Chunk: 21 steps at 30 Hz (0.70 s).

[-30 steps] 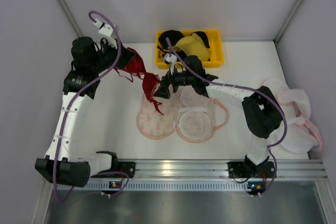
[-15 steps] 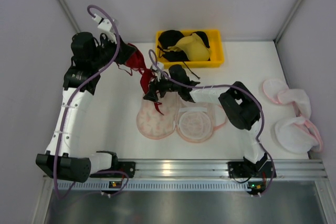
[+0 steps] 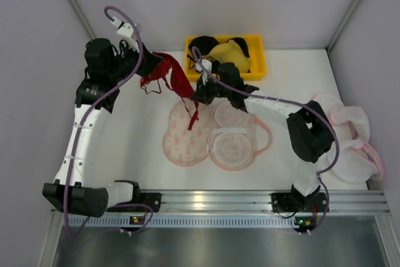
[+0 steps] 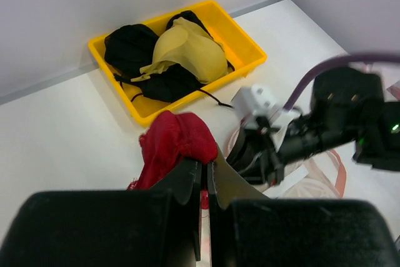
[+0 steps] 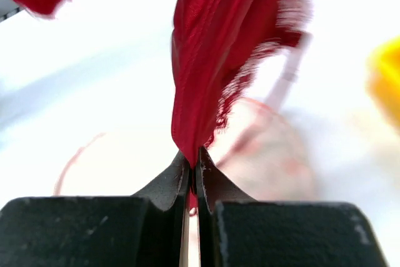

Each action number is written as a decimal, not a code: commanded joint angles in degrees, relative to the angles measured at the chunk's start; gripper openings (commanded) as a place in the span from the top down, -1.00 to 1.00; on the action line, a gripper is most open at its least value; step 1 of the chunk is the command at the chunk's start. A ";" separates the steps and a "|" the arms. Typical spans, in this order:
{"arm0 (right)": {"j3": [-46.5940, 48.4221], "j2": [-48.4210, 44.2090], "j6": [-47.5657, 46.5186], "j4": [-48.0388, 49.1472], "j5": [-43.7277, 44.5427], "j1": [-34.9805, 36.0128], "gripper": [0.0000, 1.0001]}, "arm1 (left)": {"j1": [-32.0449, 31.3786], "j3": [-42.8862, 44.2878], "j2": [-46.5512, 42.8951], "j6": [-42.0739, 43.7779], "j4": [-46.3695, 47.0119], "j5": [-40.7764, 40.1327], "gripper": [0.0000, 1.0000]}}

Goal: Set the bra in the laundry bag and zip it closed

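Observation:
The red lacy bra (image 3: 175, 80) hangs stretched between both grippers above the table, a thin strap dangling over the bag. My left gripper (image 3: 152, 67) is shut on its left end; in the left wrist view the red fabric (image 4: 172, 147) bunches at the tips of that gripper (image 4: 205, 164). My right gripper (image 3: 195, 96) is shut on the bra's right end, and the cloth (image 5: 212, 60) rises from the pinched tips of this gripper (image 5: 194, 154). The laundry bag (image 3: 215, 139), cream-pink and two-lobed, lies open flat on the table just below the bra.
A yellow bin (image 3: 255, 67) with black bras and a yellow one stands at the back, right behind my right gripper. Plain white pink-edged bags (image 3: 351, 148) lie at the table's right edge beside the right arm's elbow.
My right gripper has shut on the bra's hanging end. The bra now spans between both grippers. The left arm has barely moved.

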 commanded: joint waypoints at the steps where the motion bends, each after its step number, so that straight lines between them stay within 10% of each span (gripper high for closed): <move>1: 3.44 -10.50 -8.08 -9.69 0.95 -5.54 1.00 | -0.11 0.81 0.41 1.26 2.28 4.27 1.00; 21: -4.90 -46.28 -32.44 -52.77 14.13 -14.26 1.00 | -10.13 7.40 27.20 19.02 14.30 12.80 0.99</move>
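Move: The laundry bag's mesh half, over which the bra is being taken, lies about 15 cm right of the right hand, 9 cm back and 14 cm below. The bag's open lid is some 2 cm left, 8 cm back and just as low; the yellow tray is about 26 cm ahead and 13 cm right. From the left hand the mesh half lies some 21 cm right, 10 cm back and 38 cm down. Keeping the bra pinched, right hand sweeps about 22 cm right, rising; left hand sinks rightwards towards the bag. ##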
